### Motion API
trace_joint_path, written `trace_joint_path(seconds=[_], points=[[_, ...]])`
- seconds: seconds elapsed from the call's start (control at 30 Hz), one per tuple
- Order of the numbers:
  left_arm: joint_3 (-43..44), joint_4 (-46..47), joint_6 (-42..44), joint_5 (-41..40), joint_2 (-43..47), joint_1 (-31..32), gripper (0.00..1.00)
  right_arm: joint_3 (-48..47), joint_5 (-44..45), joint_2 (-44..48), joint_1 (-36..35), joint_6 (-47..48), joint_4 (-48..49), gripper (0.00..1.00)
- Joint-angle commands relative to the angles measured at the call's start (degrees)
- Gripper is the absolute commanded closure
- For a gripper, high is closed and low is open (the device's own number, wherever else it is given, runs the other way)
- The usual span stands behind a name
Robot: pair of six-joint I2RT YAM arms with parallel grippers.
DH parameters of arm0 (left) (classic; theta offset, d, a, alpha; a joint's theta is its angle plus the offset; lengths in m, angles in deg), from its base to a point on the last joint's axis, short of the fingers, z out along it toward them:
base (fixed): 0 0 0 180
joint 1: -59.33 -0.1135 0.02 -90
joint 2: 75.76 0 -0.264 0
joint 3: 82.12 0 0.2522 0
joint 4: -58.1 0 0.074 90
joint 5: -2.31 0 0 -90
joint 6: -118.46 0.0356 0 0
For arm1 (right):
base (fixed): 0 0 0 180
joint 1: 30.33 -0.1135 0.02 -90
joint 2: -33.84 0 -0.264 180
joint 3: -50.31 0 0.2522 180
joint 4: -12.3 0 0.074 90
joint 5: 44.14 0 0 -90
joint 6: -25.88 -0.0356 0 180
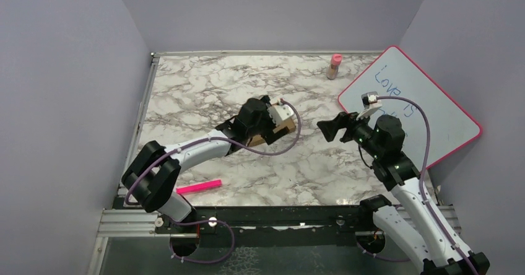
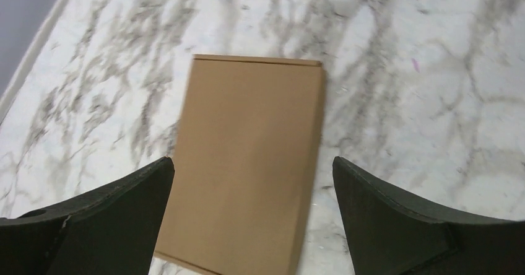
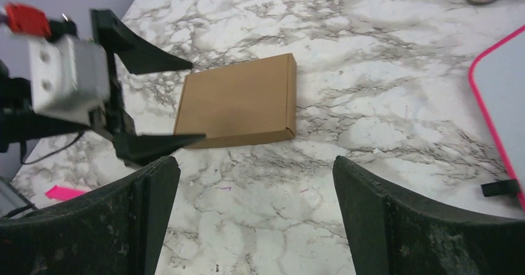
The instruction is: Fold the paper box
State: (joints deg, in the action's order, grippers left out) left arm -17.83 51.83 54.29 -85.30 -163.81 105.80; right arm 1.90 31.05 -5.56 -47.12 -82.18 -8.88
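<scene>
The paper box (image 3: 238,101) lies flat and closed on the marble table, a plain brown cardboard slab. My left gripper (image 2: 252,160) hovers over it, open wide, and the box (image 2: 247,163) shows between its two black fingers (image 2: 124,219). In the right wrist view the left gripper (image 3: 176,101) stands at the box's left end, one finger on each side. From above, the left wrist hides most of the box (image 1: 286,128). My right gripper (image 1: 328,126) is open and empty, right of the box and apart from it, with only bare marble between its fingers (image 3: 384,219).
A pink-framed whiteboard (image 1: 412,111) with blue writing lies at the right, close behind the right arm. A pink-capped bottle (image 1: 334,66) stands at the back. A pink marker (image 1: 199,186) lies near the front left edge. Grey walls close in three sides.
</scene>
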Motion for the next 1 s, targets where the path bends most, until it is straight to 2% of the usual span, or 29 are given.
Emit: trace_joint_path(seconds=[0.0,0.23,0.4,0.47,0.57,0.77,0.87,0.97], points=[[3.93,1.99,-13.81,3.58,4.19,-8.07,0.01,-3.1,7.87,2.13,0.14,1.11,-4.42,0.0],[8.03,-1.71,-28.84,5.39,7.43,-20.6,0.01,-5.88,16.65,4.87,0.18,1.47,-9.2,0.0],[4.0,-1.53,-43.68,4.22,14.71,-33.62,0.01,-8.24,23.91,7.46,0.19,2.03,-12.23,0.0],[2.5,-2.97,-46.54,4.97,18.14,-37.91,0.01,-8.36,24.82,9.03,0.13,2.41,-12.18,0.0],[0.16,-6.06,-48.61,4.0,24.37,-41.41,0.01,-7.51,27.26,11.38,0.18,2.27,-11.34,0.0],[-5.6,-12.15,-44.42,-8.18,41.06,-41.71,0.01,-6.97,29.75,14.14,0.14,2.74,-10.66,0.0],[-10.39,-12.04,-41.84,-13.19,50.5,-41.64,0.01,-6.77,30.09,14.21,0.16,2.94,-9.96,0.0],[-15.08,-9.26,-40.78,-14.4,58.31,-41.68,0.01,-6.69,30.14,13.72,0.14,3.03,-9.72,0.0]])
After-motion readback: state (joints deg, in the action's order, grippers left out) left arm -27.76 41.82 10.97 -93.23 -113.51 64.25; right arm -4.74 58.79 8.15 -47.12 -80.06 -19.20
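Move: The closed paper box lies just under the left hand, its middle about 3 cm ahead, 2 cm to the left and 10 cm below. The pink strip is some 21 cm back and 28 cm left of that hand. From the right hand the box is about 7 cm ahead, 20 cm left and 21 cm down. The pink-capped bottle stands roughly 27 cm ahead of the right hand and 5 cm to its right; the whiteboard's middle is about 14 cm ahead and 33 cm right. The left hand, empty and open, leaves the box for the table's left side, swinging nearly 30 cm left and rising about 19 cm, first curving some 10 cm forward, then back as far, while turning counter-clockwise and rolling its left side down, each about 50 degrees. The open right hand also withdraws, right and up, turning some 25 degrees clockwise. ##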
